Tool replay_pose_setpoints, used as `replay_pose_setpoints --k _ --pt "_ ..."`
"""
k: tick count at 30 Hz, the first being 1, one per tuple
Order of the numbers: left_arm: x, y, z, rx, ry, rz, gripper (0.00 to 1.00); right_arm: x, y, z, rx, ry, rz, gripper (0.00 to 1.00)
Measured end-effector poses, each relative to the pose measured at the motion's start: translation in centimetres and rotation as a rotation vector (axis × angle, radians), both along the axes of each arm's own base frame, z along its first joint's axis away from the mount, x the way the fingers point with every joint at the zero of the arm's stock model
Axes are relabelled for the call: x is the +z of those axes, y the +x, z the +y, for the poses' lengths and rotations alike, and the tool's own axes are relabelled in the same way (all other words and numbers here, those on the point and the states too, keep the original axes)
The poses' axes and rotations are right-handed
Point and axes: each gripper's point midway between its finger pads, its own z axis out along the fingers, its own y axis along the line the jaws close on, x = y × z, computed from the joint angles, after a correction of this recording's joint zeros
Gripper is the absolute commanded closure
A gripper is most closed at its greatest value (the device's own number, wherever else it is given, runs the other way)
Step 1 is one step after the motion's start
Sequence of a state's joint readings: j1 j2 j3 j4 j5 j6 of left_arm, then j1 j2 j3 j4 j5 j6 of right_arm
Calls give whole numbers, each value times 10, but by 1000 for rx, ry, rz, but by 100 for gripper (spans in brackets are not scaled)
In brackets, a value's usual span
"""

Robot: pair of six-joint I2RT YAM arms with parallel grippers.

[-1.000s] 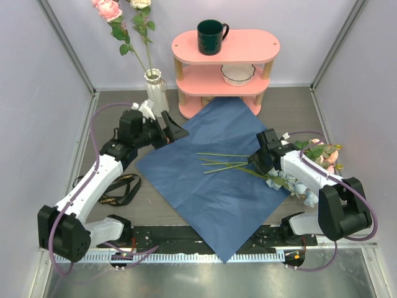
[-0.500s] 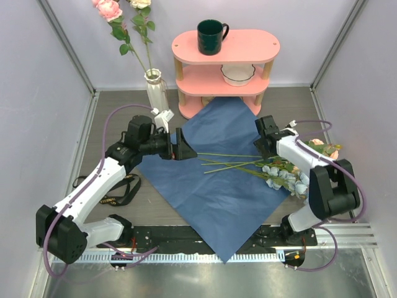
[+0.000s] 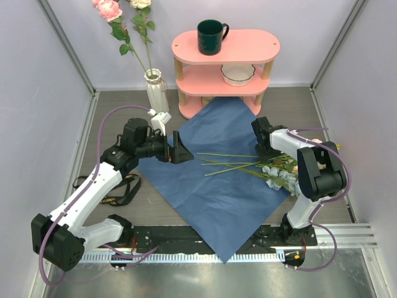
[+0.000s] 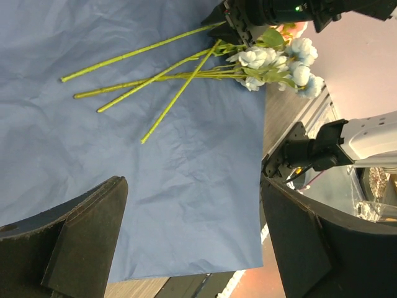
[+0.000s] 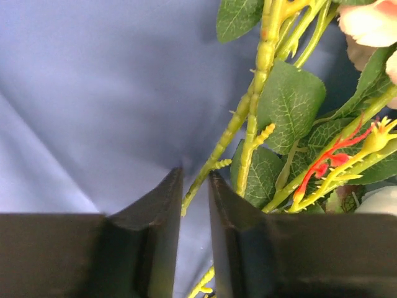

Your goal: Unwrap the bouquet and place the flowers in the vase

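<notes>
The bouquet lies unwrapped: its blue paper sheet (image 3: 211, 192) is spread flat on the table. Several flowers (image 3: 273, 169) lie across its right side, their green stems (image 4: 155, 77) pointing left and the pale blue blooms (image 4: 273, 62) at the right. The cream vase (image 3: 156, 90) stands at the back left with two flowers (image 3: 111, 9) in it. My left gripper (image 3: 180, 149) hovers wide open over the sheet's left part (image 4: 155, 186), holding nothing. My right gripper (image 5: 195, 192) sits low on the paper, jaws narrowed around one green stem (image 5: 232, 127) with a small gap left.
A pink three-tier shelf (image 3: 226, 49) stands at the back, with a dark green mug (image 3: 211, 36) on top and a white bowl (image 3: 237, 74) below. A black ribbon (image 3: 118, 189) lies on the table left of the sheet. Leaves (image 5: 288, 102) and a peach rose (image 5: 372, 25) crowd the right gripper.
The left gripper has moved a little, still over the sheet's left part. The right gripper moved back along the flowers and its jaws have narrowed around a stem.
</notes>
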State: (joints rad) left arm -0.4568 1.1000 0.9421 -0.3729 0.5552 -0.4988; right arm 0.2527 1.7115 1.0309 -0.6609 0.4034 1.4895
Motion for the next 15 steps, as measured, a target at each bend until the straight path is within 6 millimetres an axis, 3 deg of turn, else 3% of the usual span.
replay_pose_setpoints --k 9,12,15 --pt "-14 5 10 40 65 -6 7 3 9 -7 -68 12 -21 95" --pt "-16 5 10 43 69 -5 8 24 15 -4 -68 41 -89 97" --pt "-18 7 10 45 76 -2 7 65 26 0 -53 78 -219 99"
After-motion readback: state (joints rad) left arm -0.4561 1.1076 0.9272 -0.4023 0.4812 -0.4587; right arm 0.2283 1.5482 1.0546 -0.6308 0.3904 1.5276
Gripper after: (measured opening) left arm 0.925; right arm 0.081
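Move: The flower stem lies right between the right hand's half-open fingertips, about 1 cm below the hand point. Its pink blooms are some 21 cm to the right and about level ahead; the blue flowers lie roughly 8 cm back and 8 cm right. The loose stem ends reach about 28 cm to the left and 2 cm back. From the left hand, the stem's gripping place is around 33 cm right, 10 cm ahead and 22 cm lower. The stem is pinched between the right hand's fingertips, which close nearly shut low over the wrapping while the hand hardly moves; then the hand lifts the stem away from the blue sheet and the blue flowers, up about 6 cm and some 3 cm forward, fingers tilting outward by roughly 15 degrees. ##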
